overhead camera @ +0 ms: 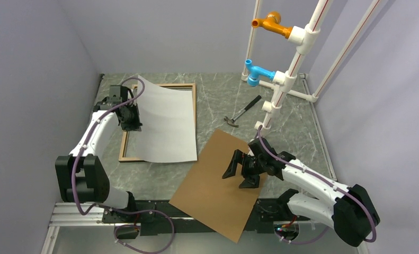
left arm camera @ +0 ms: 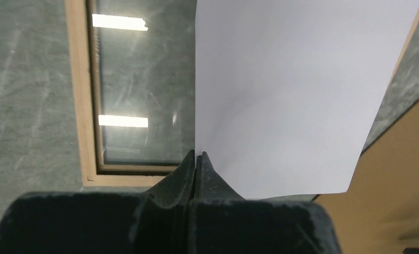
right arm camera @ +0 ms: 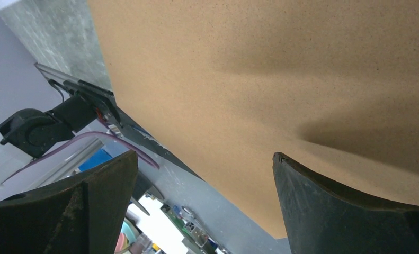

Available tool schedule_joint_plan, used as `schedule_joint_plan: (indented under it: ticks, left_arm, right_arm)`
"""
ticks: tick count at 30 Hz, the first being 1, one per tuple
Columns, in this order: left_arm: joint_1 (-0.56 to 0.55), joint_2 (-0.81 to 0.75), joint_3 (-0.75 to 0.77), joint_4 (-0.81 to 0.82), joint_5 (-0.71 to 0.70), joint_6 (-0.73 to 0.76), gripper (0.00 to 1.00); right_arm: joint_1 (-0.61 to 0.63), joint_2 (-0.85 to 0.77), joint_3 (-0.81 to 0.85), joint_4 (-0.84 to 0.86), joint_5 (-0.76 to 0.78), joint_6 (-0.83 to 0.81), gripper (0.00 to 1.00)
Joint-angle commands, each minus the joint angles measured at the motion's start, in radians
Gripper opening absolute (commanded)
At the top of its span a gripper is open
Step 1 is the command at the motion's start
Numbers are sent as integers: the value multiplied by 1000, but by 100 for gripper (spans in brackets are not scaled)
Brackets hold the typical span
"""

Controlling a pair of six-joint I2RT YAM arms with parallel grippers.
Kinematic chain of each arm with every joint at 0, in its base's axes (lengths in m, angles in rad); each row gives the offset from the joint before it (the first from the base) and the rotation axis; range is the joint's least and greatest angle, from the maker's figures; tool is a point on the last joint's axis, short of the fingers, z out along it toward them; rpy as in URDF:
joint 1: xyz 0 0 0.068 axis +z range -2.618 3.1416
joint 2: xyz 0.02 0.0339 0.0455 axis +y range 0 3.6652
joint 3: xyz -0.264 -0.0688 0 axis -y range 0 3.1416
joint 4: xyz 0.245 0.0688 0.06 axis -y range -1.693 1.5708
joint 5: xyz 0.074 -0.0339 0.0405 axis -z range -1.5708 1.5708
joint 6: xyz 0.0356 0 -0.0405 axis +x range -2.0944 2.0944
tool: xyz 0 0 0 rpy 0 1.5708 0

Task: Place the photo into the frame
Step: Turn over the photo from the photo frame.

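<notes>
The photo (overhead camera: 167, 124) shows its plain white back and curves up at its left edge, where my left gripper (overhead camera: 133, 124) is shut on it. In the left wrist view the jaws (left arm camera: 197, 156) pinch the sheet's (left arm camera: 292, 95) left edge. Under it lies the frame (overhead camera: 167, 84), wood side up, with its left rail (left arm camera: 80, 95) and glass uncovered; the photo hides the frame's right side. My right gripper (overhead camera: 240, 177) hovers open over the brown backing board (overhead camera: 212, 196), with nothing between the jaws (right arm camera: 205, 159).
A hammer (overhead camera: 242, 111) lies right of the frame. A white pipe rack (overhead camera: 286, 79) with orange and blue fittings stands at the back right. The backing board (right arm camera: 260, 79) overhangs the table's near edge. Grey walls close in the left, back and right.
</notes>
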Motion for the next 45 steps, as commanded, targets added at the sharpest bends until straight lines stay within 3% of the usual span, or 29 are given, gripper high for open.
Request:
schedule_joint_plan:
  ticks: [1, 10, 25, 36, 45]
  left_arm:
    - [58, 30, 57, 43, -1, 13, 0]
    - [76, 126, 140, 59, -48, 105, 0]
    - [76, 211, 192, 107, 170, 179, 0]
    - [31, 132, 57, 195, 285, 278, 0]
    - [18, 87, 32, 219, 266, 281, 0]
  right_arm:
    - [2, 42, 32, 46, -28, -28, 100]
    - [2, 75, 50, 36, -26, -43, 100]
    - [2, 95, 58, 32, -24, -49, 100]
    - [2, 105, 59, 37, -21, -46, 100]
    - [3, 100, 66, 32, -17, -43, 100]
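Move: Pinched by its left edge, the white-backed photo is already over the frame, whose middle lies about 9 cm ahead of the left hand, 8 cm to its right and roughly 12 cm lower. The frame's right bar is some 26 cm to the hand's right and 9 cm ahead; the brown board's middle is about 40 cm right and 22 cm back. From the idle right hand the frame's middle is some 31 cm ahead, 41 cm left and 6 cm down. Keeping its pinch on the photo's edge, the left hand travels forward about 5 cm while swinging some 3 cm left, drawing the far side of the sheet back from the right bar; then it swings right some 5 cm, low over the frame, easing back slightly at the end and turning about 20 degrees clockwise to line the photo up with the opening. ##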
